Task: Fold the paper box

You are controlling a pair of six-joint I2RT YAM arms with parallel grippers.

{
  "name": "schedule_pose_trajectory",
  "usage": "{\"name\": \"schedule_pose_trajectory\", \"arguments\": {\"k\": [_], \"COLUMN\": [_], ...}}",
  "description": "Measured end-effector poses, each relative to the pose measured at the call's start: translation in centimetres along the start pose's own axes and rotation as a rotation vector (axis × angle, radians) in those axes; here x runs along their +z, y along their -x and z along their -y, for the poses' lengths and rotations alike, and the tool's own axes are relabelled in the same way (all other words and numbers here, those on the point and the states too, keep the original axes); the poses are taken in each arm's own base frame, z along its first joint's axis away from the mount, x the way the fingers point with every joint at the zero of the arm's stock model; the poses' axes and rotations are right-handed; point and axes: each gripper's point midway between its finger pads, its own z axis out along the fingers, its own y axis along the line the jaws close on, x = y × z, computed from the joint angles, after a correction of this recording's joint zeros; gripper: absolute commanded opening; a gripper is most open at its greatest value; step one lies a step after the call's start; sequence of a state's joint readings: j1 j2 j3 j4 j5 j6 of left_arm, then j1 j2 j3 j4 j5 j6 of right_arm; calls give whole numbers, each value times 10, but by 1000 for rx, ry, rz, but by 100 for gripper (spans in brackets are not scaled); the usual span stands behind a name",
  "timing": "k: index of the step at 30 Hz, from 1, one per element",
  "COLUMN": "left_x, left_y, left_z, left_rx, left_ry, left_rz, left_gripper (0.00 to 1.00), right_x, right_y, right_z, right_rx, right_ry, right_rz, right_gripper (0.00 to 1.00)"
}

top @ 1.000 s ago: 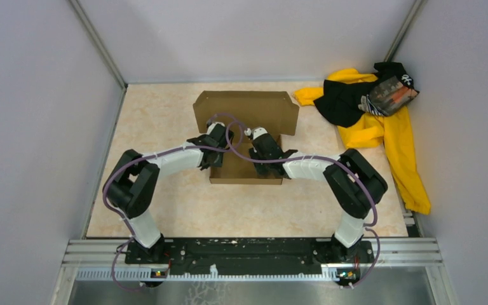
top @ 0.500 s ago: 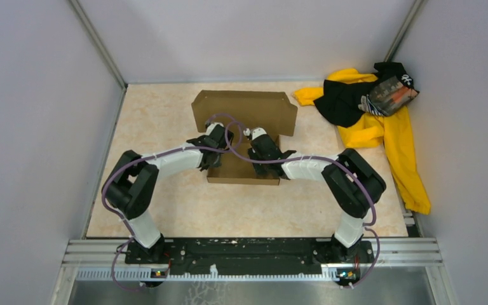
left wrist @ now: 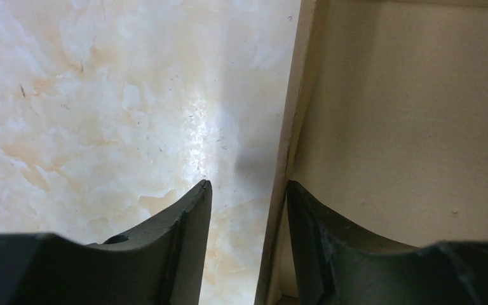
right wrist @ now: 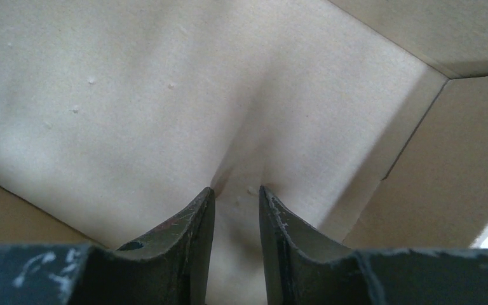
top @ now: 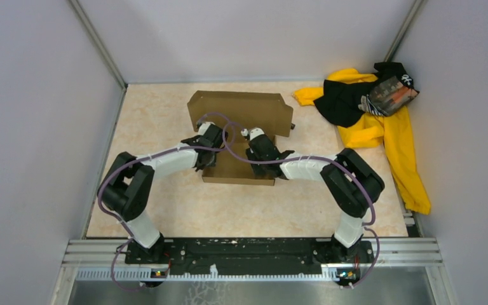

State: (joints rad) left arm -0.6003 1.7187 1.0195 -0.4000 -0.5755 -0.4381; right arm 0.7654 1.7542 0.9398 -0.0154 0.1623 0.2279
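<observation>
The brown paper box [top: 241, 109] lies mid-table with its long back flap standing up and its shallow tray toward me. My left gripper [top: 206, 143] is at the box's left wall. In the left wrist view, my left gripper [left wrist: 248, 184] stands open astride that wall's edge [left wrist: 295, 114], one finger over the table and the other inside the box [left wrist: 406, 127]. My right gripper [top: 257, 147] reaches into the tray. In the right wrist view, my right gripper [right wrist: 236, 189] is narrowly open with nothing between its fingers, its tips against the cardboard [right wrist: 133, 95].
A yellow-and-black clothing pile [top: 368, 108] lies at the back right, trailing down the right side. The marbled table [top: 159, 121] is bounded by grey enclosure walls on the left, back and right. Both arms arch in from the near edge.
The box has slid a little to the left, and both grippers have shifted left with it.
</observation>
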Motion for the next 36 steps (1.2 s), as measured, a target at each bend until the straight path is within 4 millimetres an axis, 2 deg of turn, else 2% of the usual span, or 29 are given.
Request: {"name": "schedule_pose_trajectory", "arguments": {"k": [7,9,11,13,16,19,22,24,27,28,30,33,34,36], "left_x": [-11,-13,-18,-25,-36,-51,-74,-91,-108,-112,-116,-114,-113,-110], "left_y": [12,20,33,49,68,76,84,90,93,92,85,64,56,42], "left_z": [-5,-1,5,12,21,22,16,9,-2,-5,-11,-19,-22,-28], "left_rx": [-24,-35,-48,-65,-90,-103,-124,-146,-179,-189,-205,-223,-227,-240], "left_ry": [-28,-52,-83,-119,-171,-219,-264,-287,-305,-309,-312,-303,-297,-287], "left_rz": [26,30,41,63,91,104,133,167,206,213,217,201,192,177], "left_gripper": [62,62,62,63,63,64,65,65,66,67,68,73,78,97], "right_x": [-2,-5,-10,-21,-51,-93,-140,-166,-183,-183,-177,-154,-146,-133], "right_y": [5,20,43,69,108,138,168,180,178,166,151,110,95,64], "right_z": [-3,-8,-14,-20,-26,-22,-7,16,60,82,96,106,109,115], "right_rx": [-33,-47,-56,-68,-80,-83,-56,-11,74,115,140,157,163,177], "right_ry": [18,35,57,83,114,119,99,60,-38,-101,-153,-212,-230,-262], "right_rz": [-12,4,45,101,205,315,442,511,548,533,497,388,350,281], "right_gripper": [43,45,47,53,60,66,66,65,64,64,63,63,63,63]}}
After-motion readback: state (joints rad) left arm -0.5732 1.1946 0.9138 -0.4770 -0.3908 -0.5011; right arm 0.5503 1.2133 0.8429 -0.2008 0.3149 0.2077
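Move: The left fingers straddle the left wall of the paper box: its middle is roughly 1 cm to the right and 1 cm ahead; the raised back lid is centred about 13 cm ahead, 10 cm right and 3 cm higher. The right fingers are low inside the box, its right wall about 6 cm right and 3 cm ahead; the lid is centred about 15 cm ahead, 3 cm left and 4 cm up, and the marker roughly 12 cm ahead, 12 cm right. The right hand climbs out of the box by some 25 cm, edging forward-left as it starts, then swings right over the right wall and sinks again to about 14 cm above its start, just outside that wall, its fingers opening wider. The left hand comes free of the left wall and rises too, first veering forward and right, then drawing back, its fingers tilting and rolling and finally opening further. ##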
